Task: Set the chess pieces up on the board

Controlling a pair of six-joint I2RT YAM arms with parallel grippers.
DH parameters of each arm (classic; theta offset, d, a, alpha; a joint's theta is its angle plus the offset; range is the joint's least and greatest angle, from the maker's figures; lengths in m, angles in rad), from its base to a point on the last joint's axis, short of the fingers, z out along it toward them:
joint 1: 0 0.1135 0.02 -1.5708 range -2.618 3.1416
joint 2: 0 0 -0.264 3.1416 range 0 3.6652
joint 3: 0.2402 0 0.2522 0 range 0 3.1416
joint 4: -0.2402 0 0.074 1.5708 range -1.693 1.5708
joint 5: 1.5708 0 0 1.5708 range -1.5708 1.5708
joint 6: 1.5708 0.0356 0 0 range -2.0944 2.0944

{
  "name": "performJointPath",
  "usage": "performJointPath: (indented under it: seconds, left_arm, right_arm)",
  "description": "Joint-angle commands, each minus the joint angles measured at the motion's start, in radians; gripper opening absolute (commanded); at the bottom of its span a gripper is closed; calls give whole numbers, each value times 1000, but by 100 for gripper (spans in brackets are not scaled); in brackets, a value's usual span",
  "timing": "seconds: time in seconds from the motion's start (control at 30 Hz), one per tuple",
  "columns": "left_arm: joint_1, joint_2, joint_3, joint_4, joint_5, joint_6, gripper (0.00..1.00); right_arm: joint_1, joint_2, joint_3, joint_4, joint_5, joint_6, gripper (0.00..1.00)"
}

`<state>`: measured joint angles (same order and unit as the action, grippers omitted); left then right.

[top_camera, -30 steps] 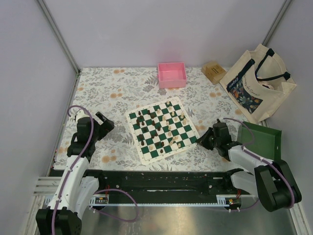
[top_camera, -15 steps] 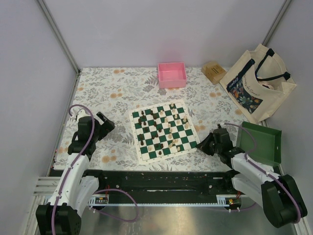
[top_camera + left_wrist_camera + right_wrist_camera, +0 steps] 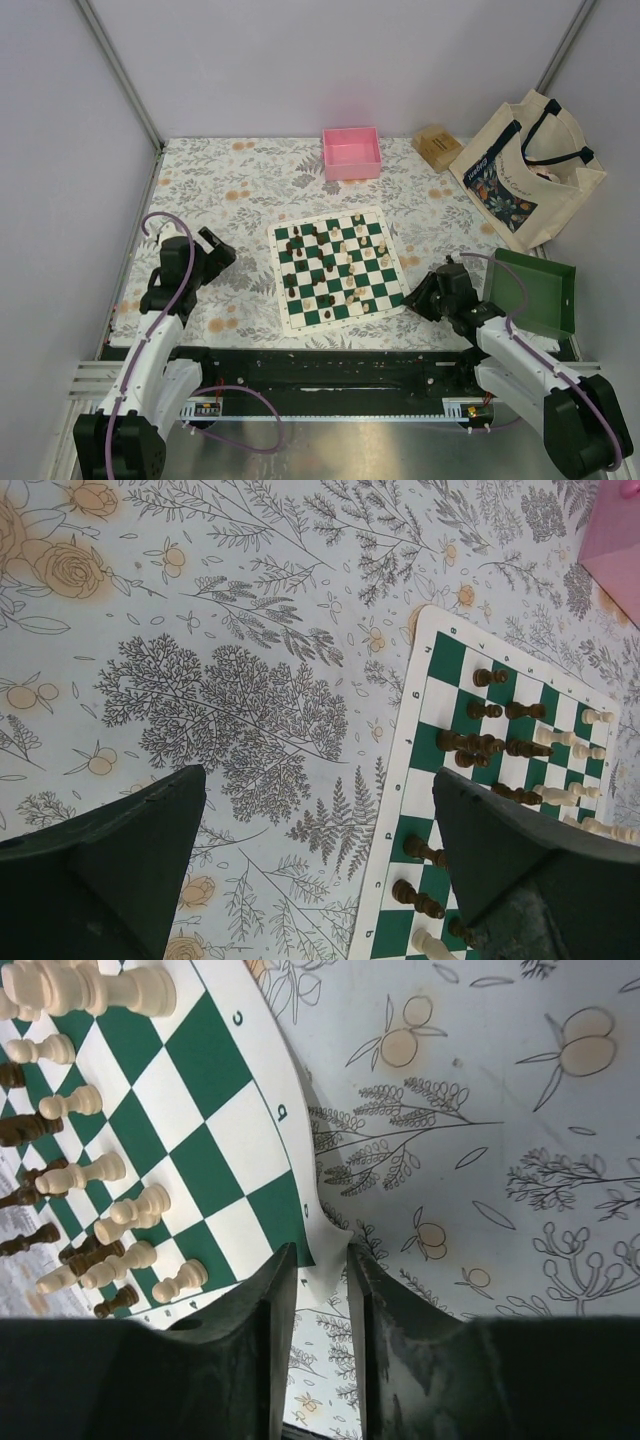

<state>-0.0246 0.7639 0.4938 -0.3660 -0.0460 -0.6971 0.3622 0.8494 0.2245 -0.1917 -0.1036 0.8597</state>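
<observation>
The board (image 3: pixel 280 285), a green and white checked mat, lies mid-table with dark and cream chess pieces (image 3: pixel 330 262) scattered over it, some lying down. My right gripper (image 3: pixel 418 298) sits at the board's near right corner. In the right wrist view its jaws (image 3: pixel 322 1250) stand a narrow gap apart, and the curled white corner of the board (image 3: pixel 330 1232) lies loosely between them. Cream pawns (image 3: pixel 125 1210) stand just beyond. My left gripper (image 3: pixel 215 250) hovers over the cloth left of the board, wide open (image 3: pixel 318 780) and empty, with dark pieces (image 3: pixel 470 743) to its right.
A pink tray (image 3: pixel 351 153) stands behind the board. A green tray (image 3: pixel 535 293) lies at the right edge beside my right arm. A tote bag (image 3: pixel 525 170) and a small brown box (image 3: pixel 437 146) fill the back right corner. A floral cloth covers the table.
The board has swung round as its right corner was drawn towards the near edge by the right gripper. The right jaws, shut before, now stand slightly apart. The left arm barely moved.
</observation>
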Motion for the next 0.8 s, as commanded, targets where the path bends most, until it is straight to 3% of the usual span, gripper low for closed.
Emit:
performJointPath:
  seconds: [0.0, 0.33, 0.5, 0.6, 0.77]
  left_arm:
    - [2, 5, -21, 85, 41, 11, 99]
    - [2, 22, -21, 88, 25, 19, 99]
    - [0, 17, -35, 94, -12, 21, 99]
    - [2, 9, -55, 104, -58, 16, 99]
    - [2, -11, -90, 153, -83, 8, 99]
  right_arm:
    - [7, 10, 62, -86, 84, -59, 38]
    - [7, 36, 232, -146, 99, -177, 49]
    - [18, 40, 351, -166, -1, -228, 52]
    - [99, 88, 441, -185, -25, -275, 52]
    - [338, 299, 634, -245, 35, -361, 52]
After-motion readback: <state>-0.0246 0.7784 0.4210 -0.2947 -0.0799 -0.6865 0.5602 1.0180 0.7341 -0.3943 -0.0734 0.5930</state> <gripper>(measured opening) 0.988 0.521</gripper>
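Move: The right fingertips are at the near right corner of the chessboard, almost at table level. The board's middle is about 17 cm left and 8 cm ahead. The nearest light pieces stand some 11 cm left and 1 cm ahead, and the green tray lies roughly 29 cm right and 1 cm ahead. From the left hand, the board's middle is about 26 cm right, 6 cm back and 10 cm below. The right hand opens further, frees the board corner, rises about 12 cm, then swings left over the board. ##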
